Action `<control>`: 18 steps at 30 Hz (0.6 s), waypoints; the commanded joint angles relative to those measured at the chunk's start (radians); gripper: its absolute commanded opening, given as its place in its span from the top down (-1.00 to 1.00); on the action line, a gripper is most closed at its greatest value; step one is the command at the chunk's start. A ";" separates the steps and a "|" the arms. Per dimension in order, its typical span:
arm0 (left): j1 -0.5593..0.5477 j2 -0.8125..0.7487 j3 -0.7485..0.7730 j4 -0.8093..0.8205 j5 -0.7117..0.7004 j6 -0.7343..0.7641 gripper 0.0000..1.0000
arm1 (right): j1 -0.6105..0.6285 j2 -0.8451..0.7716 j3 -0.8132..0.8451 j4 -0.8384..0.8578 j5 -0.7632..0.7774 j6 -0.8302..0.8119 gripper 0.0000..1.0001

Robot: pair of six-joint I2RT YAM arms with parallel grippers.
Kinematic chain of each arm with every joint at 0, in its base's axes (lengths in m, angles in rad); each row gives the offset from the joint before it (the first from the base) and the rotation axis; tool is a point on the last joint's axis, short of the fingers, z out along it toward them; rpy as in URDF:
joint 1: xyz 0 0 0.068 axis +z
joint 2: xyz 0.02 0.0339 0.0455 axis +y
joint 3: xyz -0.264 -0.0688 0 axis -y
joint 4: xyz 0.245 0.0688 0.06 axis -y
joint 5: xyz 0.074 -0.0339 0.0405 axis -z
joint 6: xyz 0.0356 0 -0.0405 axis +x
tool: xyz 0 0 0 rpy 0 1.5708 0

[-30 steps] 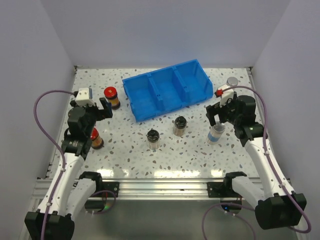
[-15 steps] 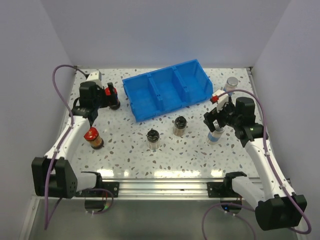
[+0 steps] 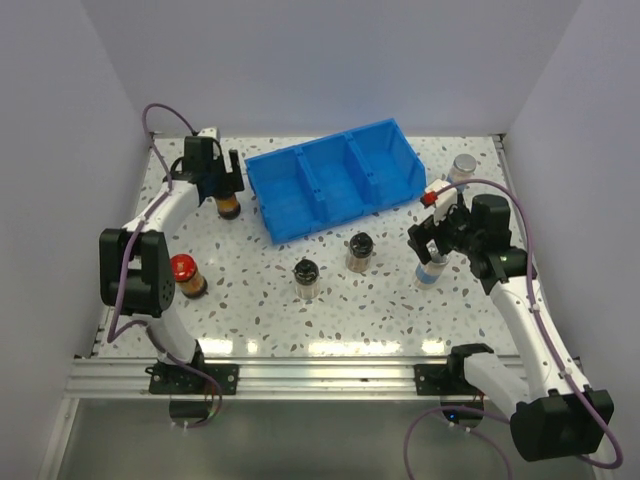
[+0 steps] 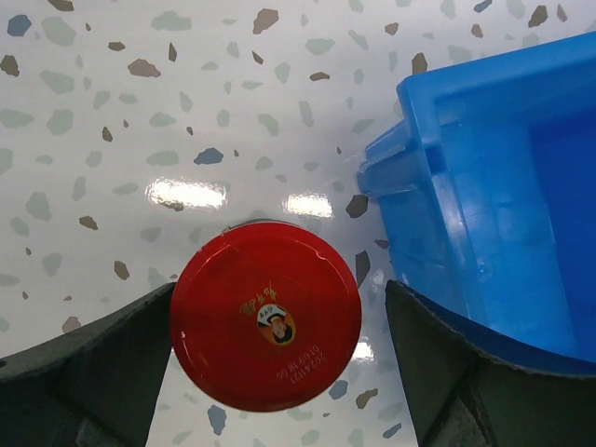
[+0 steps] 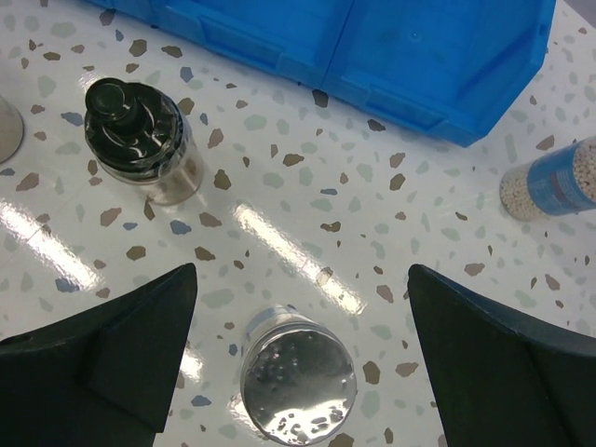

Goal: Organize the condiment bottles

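My left gripper point(image 3: 222, 183) is open and straddles a red-capped jar point(image 3: 230, 207) just left of the blue bin point(image 3: 335, 178). In the left wrist view the red cap point(image 4: 265, 317) sits between the fingers point(image 4: 112, 358). The left one is at the cap's edge and a gap shows on the right. A second red-capped jar point(image 3: 185, 272) stands at the front left. My right gripper point(image 3: 432, 245) hangs open above a silver-capped jar point(image 5: 298, 386), its fingers wide of it. Two black-capped jars point(image 3: 306, 275) point(image 3: 360, 248) stand mid-table. Another silver-capped jar point(image 3: 463, 167) stands at the back right.
The blue three-compartment bin point(image 4: 503, 205) lies right beside my left gripper's right finger. In the right wrist view the bin point(image 5: 372, 47) is ahead, a black-capped jar point(image 5: 140, 126) at the left and the far silver-capped jar point(image 5: 559, 182) at the right edge.
My left arm has come down to the red-capped jar beside the bin and now straddles it. My right gripper has shifted slightly over the silver-capped jar.
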 commanded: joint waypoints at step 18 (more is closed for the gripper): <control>0.008 -0.060 0.054 -0.018 -0.087 0.087 1.00 | 0.001 -0.032 -0.006 0.027 0.052 -0.026 -0.97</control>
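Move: The red-capped bottle the left hand goes for stands practically beneath it, its middle some 7 cm below and 1 cm to the left, its cap already between the open fingers. From this hand, the blue box's middle is about 26 cm right and 7 cm ahead; the other red-capped bottle is about 18 cm back and 10 cm left, the nearest black-capped bottle 20 cm back and 19 cm right. From the right hand, the targeted bottle is roughly 17 cm ahead, 51 cm left and 14 cm down. The left hand sinks about 1.5 cm over the red-capped bottle beside the blue box, its fingers tipping some 5 degrees further down, and eases about 1 cm to its left to centre on the cap. Already down, it closes its wide-open fingers by about a quarter of their range until both pads pinch the sides of the cap, then stays there holding it with only a slight beginning of a rise. ##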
